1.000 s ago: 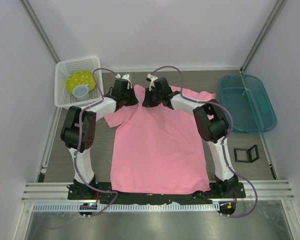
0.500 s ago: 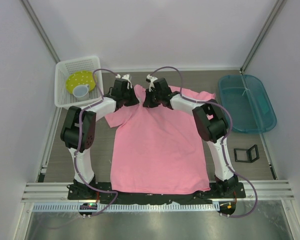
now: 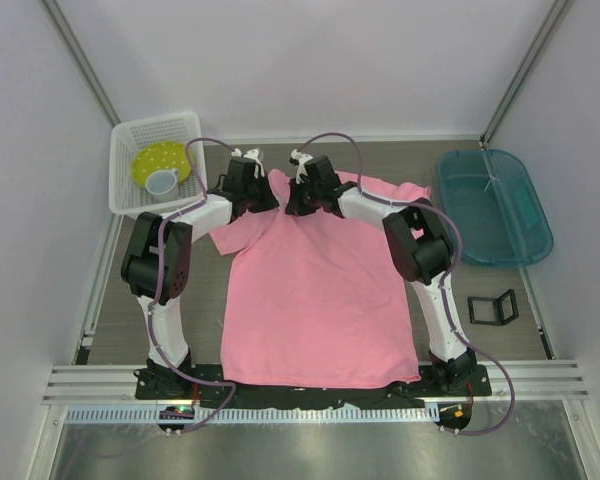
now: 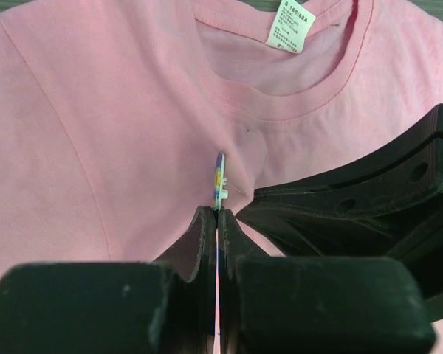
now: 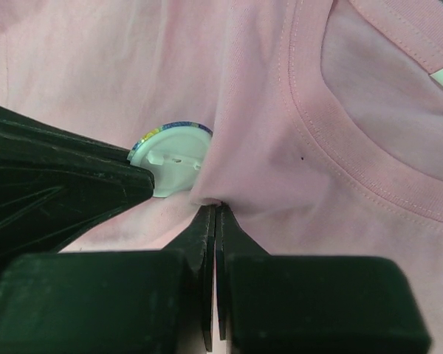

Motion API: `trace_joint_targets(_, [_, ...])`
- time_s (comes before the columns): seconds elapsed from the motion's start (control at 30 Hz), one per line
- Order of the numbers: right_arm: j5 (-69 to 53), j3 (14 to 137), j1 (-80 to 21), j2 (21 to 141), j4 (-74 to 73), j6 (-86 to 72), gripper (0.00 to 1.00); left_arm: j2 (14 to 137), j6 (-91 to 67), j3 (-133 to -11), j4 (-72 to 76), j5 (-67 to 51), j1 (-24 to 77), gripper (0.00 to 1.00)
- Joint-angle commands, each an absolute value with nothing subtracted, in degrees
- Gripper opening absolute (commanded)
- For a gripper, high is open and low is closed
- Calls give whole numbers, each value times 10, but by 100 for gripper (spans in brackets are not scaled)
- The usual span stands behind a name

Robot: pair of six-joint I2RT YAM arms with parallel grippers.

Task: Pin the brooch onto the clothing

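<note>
The clothing (image 3: 320, 300), a pink T-shirt, lies flat between the two arms with its collar at the far end. In the left wrist view the brooch (image 4: 219, 181) stands edge-on just below the collar (image 4: 280, 110), and my left gripper (image 4: 217, 215) is shut on its lower edge. The right wrist view shows the brooch's whitish back (image 5: 173, 158) beside a raised fold of the shirt (image 5: 229, 169). My right gripper (image 5: 215, 206) is shut on that fold. From above, the left gripper (image 3: 270, 200) and right gripper (image 3: 292, 203) meet at the neckline, and the brooch is hidden there.
A white basket (image 3: 125, 140) holding a yellow bowl and a cup stands at the far left. A teal tub (image 3: 495, 205) sits at the right, and a small black square frame (image 3: 493, 308) lies near the right arm.
The right gripper has closed at the collar. The left arm and the shirt look unchanged.
</note>
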State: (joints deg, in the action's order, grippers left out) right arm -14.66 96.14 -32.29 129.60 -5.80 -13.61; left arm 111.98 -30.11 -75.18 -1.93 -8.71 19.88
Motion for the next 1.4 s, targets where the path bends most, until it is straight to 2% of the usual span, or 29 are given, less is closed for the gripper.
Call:
trace_joint_targets(0.0, [-131, 990, -328, 1310, -72, -122, 1, 1091, -311, -761, 21, -105, 195, 0])
trace_joint_targets(0.6, [-127, 1005, -328, 1318, -87, -106, 1, 1086, -308, -762, 30, -113, 190, 0])
trace_joint_targets(0.73, [-161, 1003, -322, 1309, -84, -97, 1, 1088, -293, -766, 19, -119, 186, 0])
trace_joint_targets(0.83, [-196, 1005, -315, 1289, -85, -66, 14, 1083, -261, -758, 18, -134, 181, 0])
trace_joint_targets(0.87, [-203, 1003, -308, 1277, -84, -55, 24, 1082, -252, -756, 20, -141, 178, 0])
trace_joint_targets(0.93, [-238, 1001, -297, 1264, -86, -27, 32, 1086, -227, -756, 17, -169, 169, 0])
trace_joint_targets(0.97, [-250, 999, -282, 1259, -87, -19, 41, 1089, -218, -759, 11, -184, 161, 0])
trace_joint_targets(1.07, [-313, 989, -253, 1238, -91, 17, 53, 1104, -182, -775, 2, -228, 153, 0])
trace_joint_targets(1.2, [-353, 963, -225, 1205, -95, 96, 65, 1131, -121, -805, -38, -275, 151, 0])
trace_joint_targets(1.37, [-396, 926, -210, 1175, -98, 219, 67, 1152, -35, -830, -58, -331, 150, 0])
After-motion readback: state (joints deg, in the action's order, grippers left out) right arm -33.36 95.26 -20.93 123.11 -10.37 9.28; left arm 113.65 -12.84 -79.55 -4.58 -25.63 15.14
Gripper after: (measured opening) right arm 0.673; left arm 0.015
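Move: The right fingertips are shut on a pinch of the pink shirt's front, with the brooch about 3 cm to their left and roughly level front to back. The left hand already grips the brooch by its edge, its middle about 1 cm ahead, 1 cm right and slightly below. From the right hand, the front neckline is some 4 cm ahead and 2 cm right, the collar tag about 8 cm ahead and 5 cm right, both a few centimetres lower. The right hand, keeping its pinch beside the brooch's pin, first works the cloth down about 1 cm and pauses, then opens its fingers to roughly two-thirds, lets go of the shirt and draws off to the right some 7 cm and up, drifting forward and swinging counter-clockwise. The left hand keeps its grip on the brooch nearly in place, and late on turns it clockwise by about 20 degrees while lifting it 1 to 2 cm. ##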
